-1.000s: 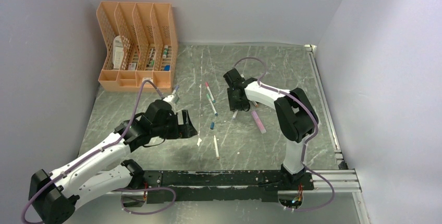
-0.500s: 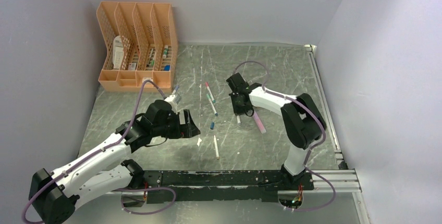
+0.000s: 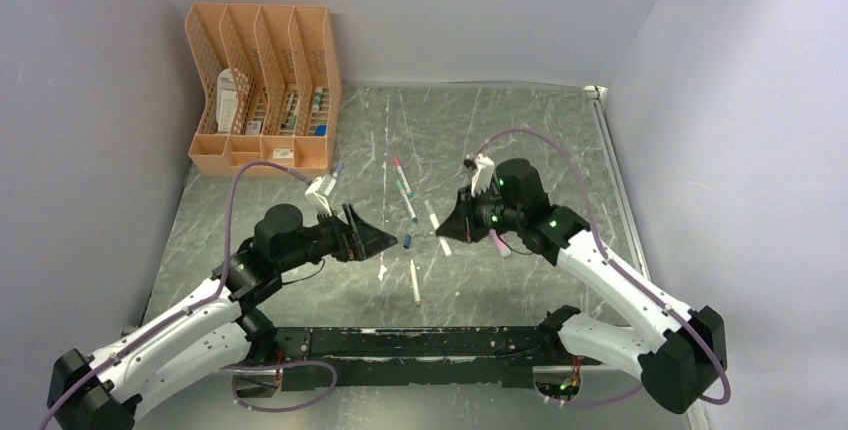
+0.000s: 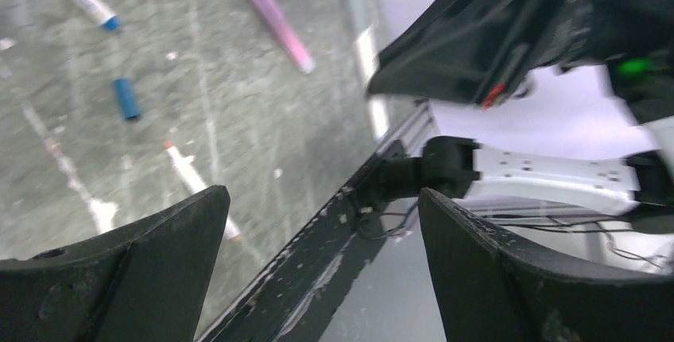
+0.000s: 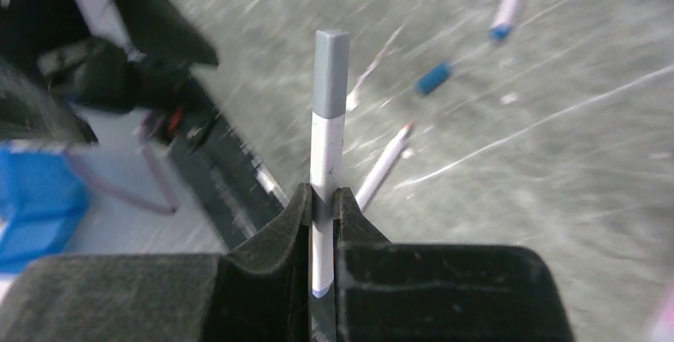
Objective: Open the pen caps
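Note:
My right gripper (image 5: 322, 199) (image 3: 446, 233) is shut on a white pen (image 5: 326, 159) (image 3: 436, 222), held off the table. The pen's grey cap (image 5: 331, 71) sticks out beyond the fingertips and is still on the barrel. Facing it, my left gripper (image 3: 385, 242) (image 4: 318, 223) hangs open with nothing between its fingers, a short gap away. A loose blue cap (image 3: 407, 241) (image 5: 433, 78) (image 4: 125, 98) lies on the table below the two grippers. Beside it lies an uncapped white pen (image 3: 415, 282) (image 4: 195, 179) (image 5: 381, 169).
Two capped pens (image 3: 403, 188) lie behind the grippers. A pink marker (image 3: 497, 240) (image 4: 282, 28) rests under my right arm. An orange file rack (image 3: 262, 85) stands at the back left. A black rail (image 3: 430, 342) runs along the near edge.
My right gripper has shut on the white pen, lifted it off the table and swung left and nearer. My left gripper has moved right toward it, still open.

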You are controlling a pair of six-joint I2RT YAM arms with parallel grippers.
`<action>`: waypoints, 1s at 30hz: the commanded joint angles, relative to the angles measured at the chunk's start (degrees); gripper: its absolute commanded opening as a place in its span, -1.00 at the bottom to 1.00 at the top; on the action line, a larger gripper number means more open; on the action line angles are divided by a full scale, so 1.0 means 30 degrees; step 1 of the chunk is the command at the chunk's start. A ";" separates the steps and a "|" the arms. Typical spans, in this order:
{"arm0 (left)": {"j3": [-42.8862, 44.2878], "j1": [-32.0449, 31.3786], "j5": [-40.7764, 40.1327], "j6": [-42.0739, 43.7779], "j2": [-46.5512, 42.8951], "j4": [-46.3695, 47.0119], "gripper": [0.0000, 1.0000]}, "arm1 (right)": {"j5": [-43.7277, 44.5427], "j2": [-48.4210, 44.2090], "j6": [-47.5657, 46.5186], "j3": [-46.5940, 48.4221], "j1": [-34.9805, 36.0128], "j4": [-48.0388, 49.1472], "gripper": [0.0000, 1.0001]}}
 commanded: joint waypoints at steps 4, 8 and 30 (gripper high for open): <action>-0.2075 -0.0061 0.2403 -0.2648 -0.0625 0.8862 1.00 | -0.7856 -0.3059 0.4014 -0.3941 0.0160 0.5680 -1.00; -0.2494 -0.0084 0.2797 -0.3123 0.0301 1.0250 0.99 | -0.7895 -0.3015 0.4515 -0.3755 0.0207 0.6268 -1.00; -0.3158 -0.0160 0.0519 -0.3241 0.1772 1.1823 0.49 | -0.2840 0.0885 0.4508 -0.1452 0.4361 0.6238 -1.00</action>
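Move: The grey cap of the marker held upright and tilted forward in the right fingers is what the left hand goes for: some 8 cm ahead of the left hand, 12 cm to its right and 3 cm higher. Counted from the right hand, the left hand's open fingers are about 4 cm back and 13 cm to its left, nearly level. The loose blue cap lies 3 cm ahead of the right hand, 6 cm left and 18 cm below; the uncapped marker, 8 cm back, 4 cm left, equally low. The grey-capped marker, still pinched in the right fingers, is carried quickly back about 8 cm, then more slowly left, some 7 cm in all, towards the waiting left gripper, while the right wrist turns about 20 degrees, partly counter-clockwise. The left hand meets it, rising and easing right 2–3 cm each, rolling its left side down, and its wide-open fingers begin to close around the cap end without visibly gripping. ##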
